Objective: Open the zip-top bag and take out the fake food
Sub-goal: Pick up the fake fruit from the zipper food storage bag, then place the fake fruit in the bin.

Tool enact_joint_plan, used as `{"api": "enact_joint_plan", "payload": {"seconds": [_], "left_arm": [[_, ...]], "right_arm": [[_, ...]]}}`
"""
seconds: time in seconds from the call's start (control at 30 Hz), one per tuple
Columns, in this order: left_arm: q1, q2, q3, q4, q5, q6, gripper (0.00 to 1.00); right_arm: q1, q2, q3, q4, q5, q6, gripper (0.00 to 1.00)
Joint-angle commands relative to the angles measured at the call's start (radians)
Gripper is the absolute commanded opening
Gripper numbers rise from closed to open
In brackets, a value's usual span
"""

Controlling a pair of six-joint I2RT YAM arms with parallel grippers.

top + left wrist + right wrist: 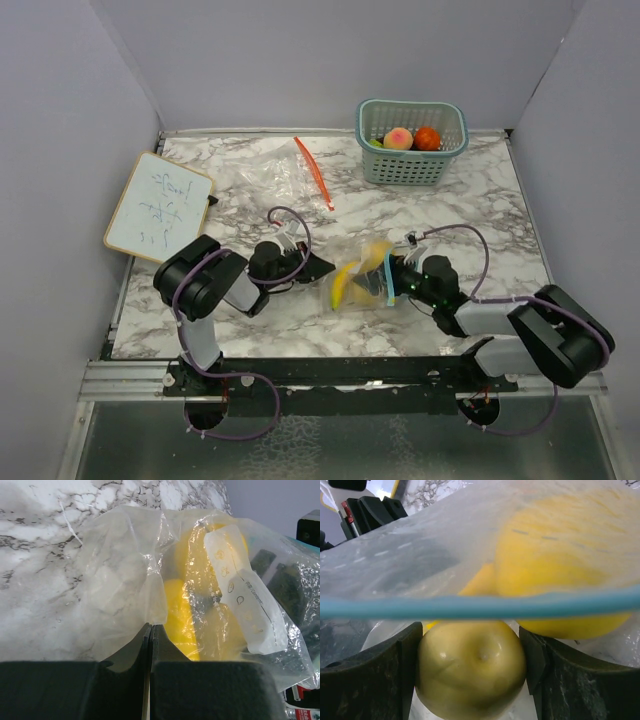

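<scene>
The clear zip-top bag (362, 272) lies mid-table between my two grippers, with a yellow banana (343, 285) and other yellow fake food showing through the film. My left gripper (325, 267) is shut on the bag's left end; in the left wrist view its jaws (150, 626) pinch the thin film (125, 580). My right gripper (386, 280) reaches into the bag's mouth, under the blue zip strip (470, 607). In the right wrist view both pads (415, 650) press the sides of a yellow-green lemon (470, 675). A larger yellow fruit (560, 570) lies behind the plastic.
A teal mesh basket (411, 168) stands at the back right and holds a peach (399, 138), an orange (427, 138) and a green piece (375, 143). A second clear bag (272, 178) with a red-orange strip (314, 172) lies at the back centre. A small whiteboard (158, 207) sits far left.
</scene>
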Motion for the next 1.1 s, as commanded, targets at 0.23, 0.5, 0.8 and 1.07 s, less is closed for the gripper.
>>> {"api": "enact_joint_plan", "payload": {"seconds": [0.23,0.5,0.8,1.07], "left_arm": [[0.099,-0.042,-0.063,0.028,0.014,0.012,0.0],[0.119,-0.053,-0.079,0.028,0.023,0.02,0.0],[0.129,-0.042,-0.088,0.053,0.036,0.016,0.0],[0.13,0.079,-0.089,0.23,0.079,-0.067,0.0]], "right_arm": [[-0.111,-0.344,0.076,-0.544,0.113,-0.121,0.53],[-0.197,-0.45,0.207,-0.773,0.173,-0.238,0.53],[-0.302,-0.383,0.394,-0.876,0.264,-0.329,0.55],[-0.387,-0.224,0.615,-0.846,0.233,-0.365,0.56]]}}
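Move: The right hand, inside the bag's mouth, already holds the pear; the basket it goes to lies some 36 cm ahead of it and 13 cm to its right, its middle about 3 cm higher. Near the pear in the bag, a big yellow fruit lies about 6 cm straight ahead and the banana about 8 cm to the left, level with it. The left hand, shut on the bag's closed side, has the pear about 11 cm to its right and 3 cm back. Keeping the pear gripped, the right hand backs out to the right through the teal-edged bag mouth and then, still going right, climbs and swings forward towards the basket, ending about 13 cm to the right, 11 cm forward and 11 cm up, with the wrist turned clockwise and rolled left side down by some 30 degrees in all. Meanwhile the left hand keeps its pinch on the film and drags the bag about 4 cm to the left, away from the withdrawing hand, mostly early on, then holds nearly still there. ##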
